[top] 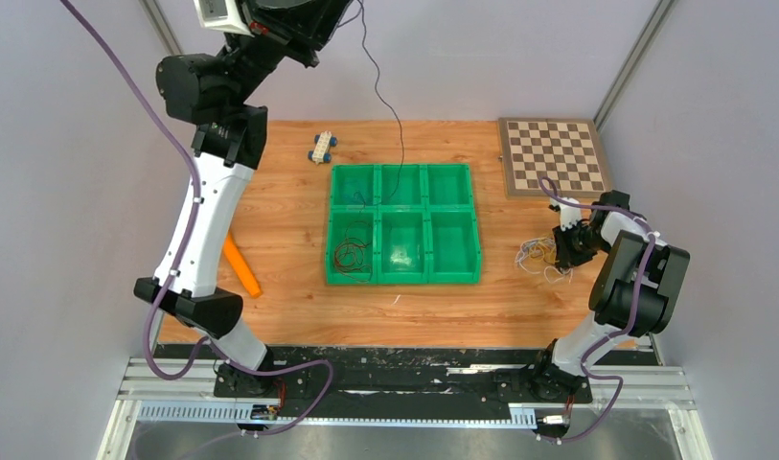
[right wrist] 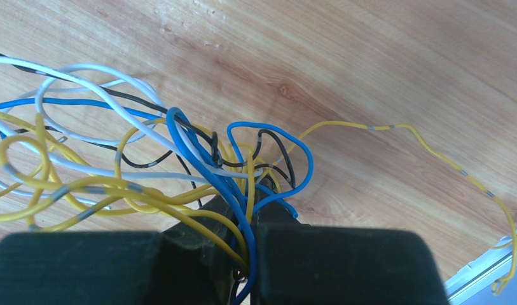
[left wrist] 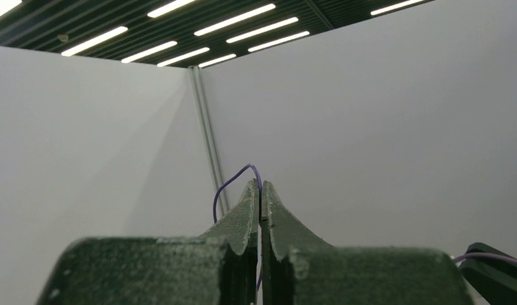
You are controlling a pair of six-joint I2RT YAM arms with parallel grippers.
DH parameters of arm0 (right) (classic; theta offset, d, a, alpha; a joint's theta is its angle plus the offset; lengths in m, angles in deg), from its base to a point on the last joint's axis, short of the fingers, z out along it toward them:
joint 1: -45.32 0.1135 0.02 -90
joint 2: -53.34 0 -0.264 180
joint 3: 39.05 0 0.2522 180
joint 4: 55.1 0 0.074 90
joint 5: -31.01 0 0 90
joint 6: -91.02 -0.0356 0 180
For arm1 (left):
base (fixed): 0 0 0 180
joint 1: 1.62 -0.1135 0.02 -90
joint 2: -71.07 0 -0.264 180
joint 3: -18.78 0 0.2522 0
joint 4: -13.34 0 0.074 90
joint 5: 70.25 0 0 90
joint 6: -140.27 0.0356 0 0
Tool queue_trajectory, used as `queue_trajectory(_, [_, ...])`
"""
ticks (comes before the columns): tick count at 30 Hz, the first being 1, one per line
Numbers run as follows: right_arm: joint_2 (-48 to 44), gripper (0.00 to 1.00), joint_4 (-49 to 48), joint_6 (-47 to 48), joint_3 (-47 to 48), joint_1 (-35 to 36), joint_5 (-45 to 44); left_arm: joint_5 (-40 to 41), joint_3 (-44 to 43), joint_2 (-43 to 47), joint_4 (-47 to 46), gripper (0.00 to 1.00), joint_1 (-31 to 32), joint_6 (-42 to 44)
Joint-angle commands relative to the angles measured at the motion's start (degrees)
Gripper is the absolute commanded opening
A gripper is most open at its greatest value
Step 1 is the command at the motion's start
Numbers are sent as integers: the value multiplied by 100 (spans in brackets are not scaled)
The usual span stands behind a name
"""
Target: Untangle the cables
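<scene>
My left gripper (top: 345, 10) is raised high at the back, jaws shut (left wrist: 261, 185) on one thin bluish-purple cable (left wrist: 227, 185). That cable (top: 389, 103) hangs down into the back row of the green tray (top: 402, 280). A dark red and black cable (top: 352, 252) lies in the tray's near left compartment, and a blue one (top: 362, 197) in the far left one. My right gripper (top: 561, 245) is low on the table at the right, shut (right wrist: 252, 204) on yellow and blue strands of the cable tangle (right wrist: 116, 159), which also holds white and black cables (top: 537, 257).
A chessboard (top: 555, 156) lies at the back right. A small toy car (top: 323, 147) sits behind the tray. An orange stick (top: 241, 266) lies beside the left arm. A metal rail edge (right wrist: 491, 270) is close to the right of the tangle.
</scene>
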Motion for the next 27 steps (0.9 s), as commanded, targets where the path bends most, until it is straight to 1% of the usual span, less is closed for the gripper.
queue_trajectory(1, [-131,7,12,15,35,25,125,-61,477,76,-14,0,82,-43])
queue_trajectory(2, [-125,7,7,17,30,27,125,-127,608,170,-31,0,111,-92])
queue_trajectory(5, [-105,7,7,10,21,25,134,-239,1354,361,-134,0,179,-109])
queue_trajectory(7, [-68,7,4,10,31,30,133,-281,1591,422,-152,0,228,-145])
queue_trajectory(16, [25,7,-1,-12,108,30,151,-288,1874,400,-236,0,424,-204])
queue_trajectory(19, [47,7,-4,19,105,30,135,-222,1584,177,-206,0,426,-155])
queue_trajectory(24, [99,7,-15,17,143,26,133,-119,285,-375,46,0,467,-87])
queue_trajectory(27, [99,7,-15,20,157,30,151,-108,-101,-626,148,0,489,115])
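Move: The left hand, some 70 cm above the table, holds the thin dark cable; the green tray's front middle cell lies about 7 cm ahead and 7 cm to its right, far below. The red cable in the tray's front left cell is roughly 3 cm ahead and 4 cm left, the blue cable in the back left cell about 15 cm ahead and 3 cm left. From the right hand, that front middle cell is some 33 cm left and 6 cm ahead, near its own height. Still pinching the dark cable between shut fingers, the left hand lowers it about 11 cm while carrying it some 5 cm right and 5 cm forward, towards above the tray's front middle cell; the fingers tip down about 15 degrees. It then pauses and rises again by about 4 cm, partly undoing the tilt. The right hand stays in place, keeping its grip on the remaining tangle. ##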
